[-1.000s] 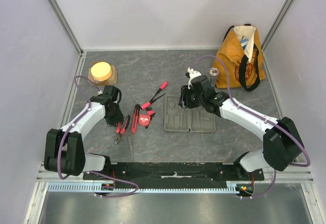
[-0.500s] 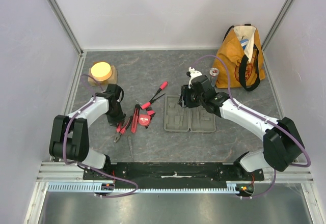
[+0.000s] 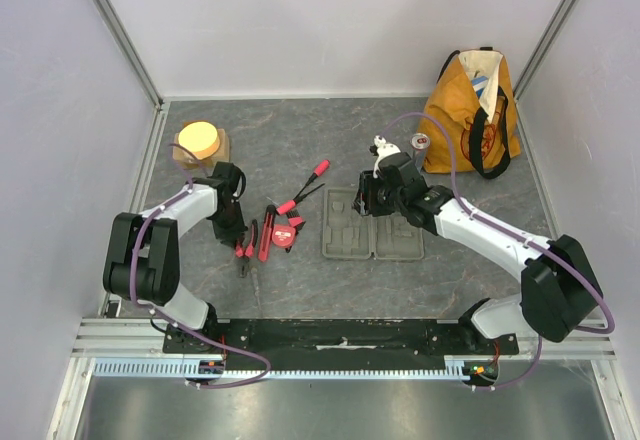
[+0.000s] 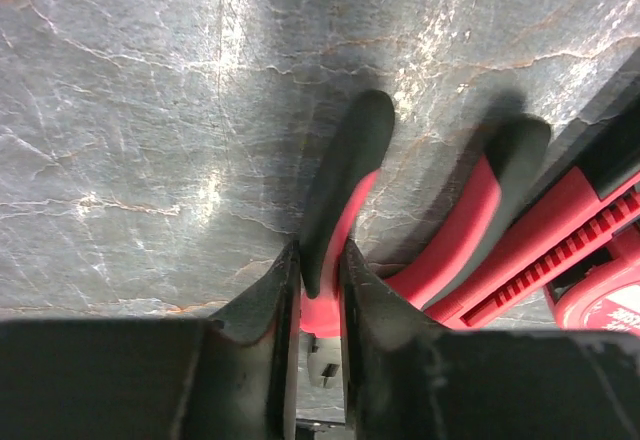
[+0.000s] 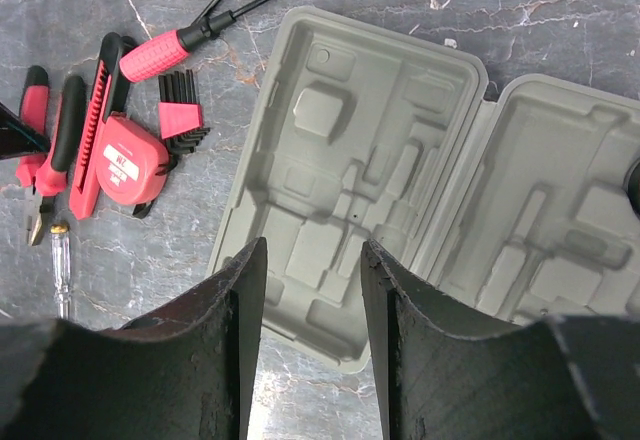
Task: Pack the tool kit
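The grey tool kit case (image 3: 372, 226) lies open and flat mid-table, its moulded trays (image 5: 340, 160) bare. To its left lie the tools: red tape measure (image 3: 285, 239) (image 5: 125, 160), cutter (image 3: 265, 236), two red-handled screwdrivers (image 3: 318, 170) and pliers (image 3: 243, 251). My left gripper (image 3: 237, 238) (image 4: 320, 257) is down on the table, shut on one red-and-black pliers handle (image 4: 340, 175); the other handle (image 4: 480, 220) lies free beside it. Open and holding nothing, my right gripper (image 3: 371, 200) (image 5: 313, 250) hovers over the case's left half.
An orange tote bag (image 3: 475, 110) stands at the back right with a small can (image 3: 421, 143) beside it. A yellow disc on a wooden block (image 3: 200, 141) sits back left. Hex keys (image 5: 180, 110) and a clear-handled screwdriver (image 5: 60, 270) lie among the tools.
My left gripper has lowered onto the pliers and narrowed onto one handle; the pliers shifted slightly right. The right arm has barely moved.
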`<action>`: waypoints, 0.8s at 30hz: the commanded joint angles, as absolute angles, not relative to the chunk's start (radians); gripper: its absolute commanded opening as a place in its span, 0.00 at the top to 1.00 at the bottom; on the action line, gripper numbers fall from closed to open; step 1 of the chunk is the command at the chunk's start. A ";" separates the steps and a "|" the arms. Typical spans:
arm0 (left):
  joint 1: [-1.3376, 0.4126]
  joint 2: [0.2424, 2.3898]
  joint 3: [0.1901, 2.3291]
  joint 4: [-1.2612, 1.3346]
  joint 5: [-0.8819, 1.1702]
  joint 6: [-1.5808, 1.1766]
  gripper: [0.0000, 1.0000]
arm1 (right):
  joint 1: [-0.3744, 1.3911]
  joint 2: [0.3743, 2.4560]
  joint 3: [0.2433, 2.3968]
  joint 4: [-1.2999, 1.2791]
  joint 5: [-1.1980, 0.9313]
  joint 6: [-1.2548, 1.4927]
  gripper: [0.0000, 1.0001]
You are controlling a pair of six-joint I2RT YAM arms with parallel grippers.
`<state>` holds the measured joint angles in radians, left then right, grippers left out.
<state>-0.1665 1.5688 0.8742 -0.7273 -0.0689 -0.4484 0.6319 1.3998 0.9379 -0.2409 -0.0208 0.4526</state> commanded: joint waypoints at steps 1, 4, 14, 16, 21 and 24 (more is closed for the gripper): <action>-0.166 1.548 0.900 -0.724 -0.078 -0.419 0.88 | 0.635 1.359 0.925 -0.206 -0.006 0.463 0.51; -0.166 1.507 0.919 -0.765 -0.150 -0.411 0.98 | 0.635 1.353 0.922 -0.207 -0.006 0.462 0.51; -0.170 1.289 1.080 -0.850 -0.100 -0.431 0.98 | 0.635 1.348 0.942 -0.221 -0.006 0.462 0.51; -0.182 1.285 1.129 -0.851 -0.034 -0.449 0.98 | 0.635 1.347 0.954 -0.227 -0.006 0.471 0.51; -0.280 1.325 1.229 -0.836 0.040 -0.520 0.98 | 0.637 1.335 0.994 -0.229 -0.080 0.465 0.52; -0.368 1.371 1.265 -0.792 0.069 -0.566 0.98 | 0.638 1.322 1.011 -0.219 -0.147 0.449 0.53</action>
<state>-0.2729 1.3247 1.1934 -0.8471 -0.0261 -0.4763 0.6323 1.3724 0.9401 -0.2485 -0.0566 0.4622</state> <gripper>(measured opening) 0.086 0.479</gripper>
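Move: The pliers lie at the left hand's tips, one red-and-black handle between the still-parted fingers, their middle about 1 cm back and 1 cm right. At the same level, the box knife is roughly 6 cm right and 2 cm ahead, the tape measure 10 cm right and 2 cm ahead, and the clear screwdriver 4 cm right and 10 cm back. From the right hand the pliers lie some 24 cm left, 6 cm back and 12 cm down. Straight down on the table the left fingers close, pinching the pliers by their left handle near the pivot. The hand then climbs some 15 cm, gathering speed, shifting slightly left at first, then forward about 6 cm and across to the right, the open case's side, as the fingertips tilt outward roughly 25 degrees. ##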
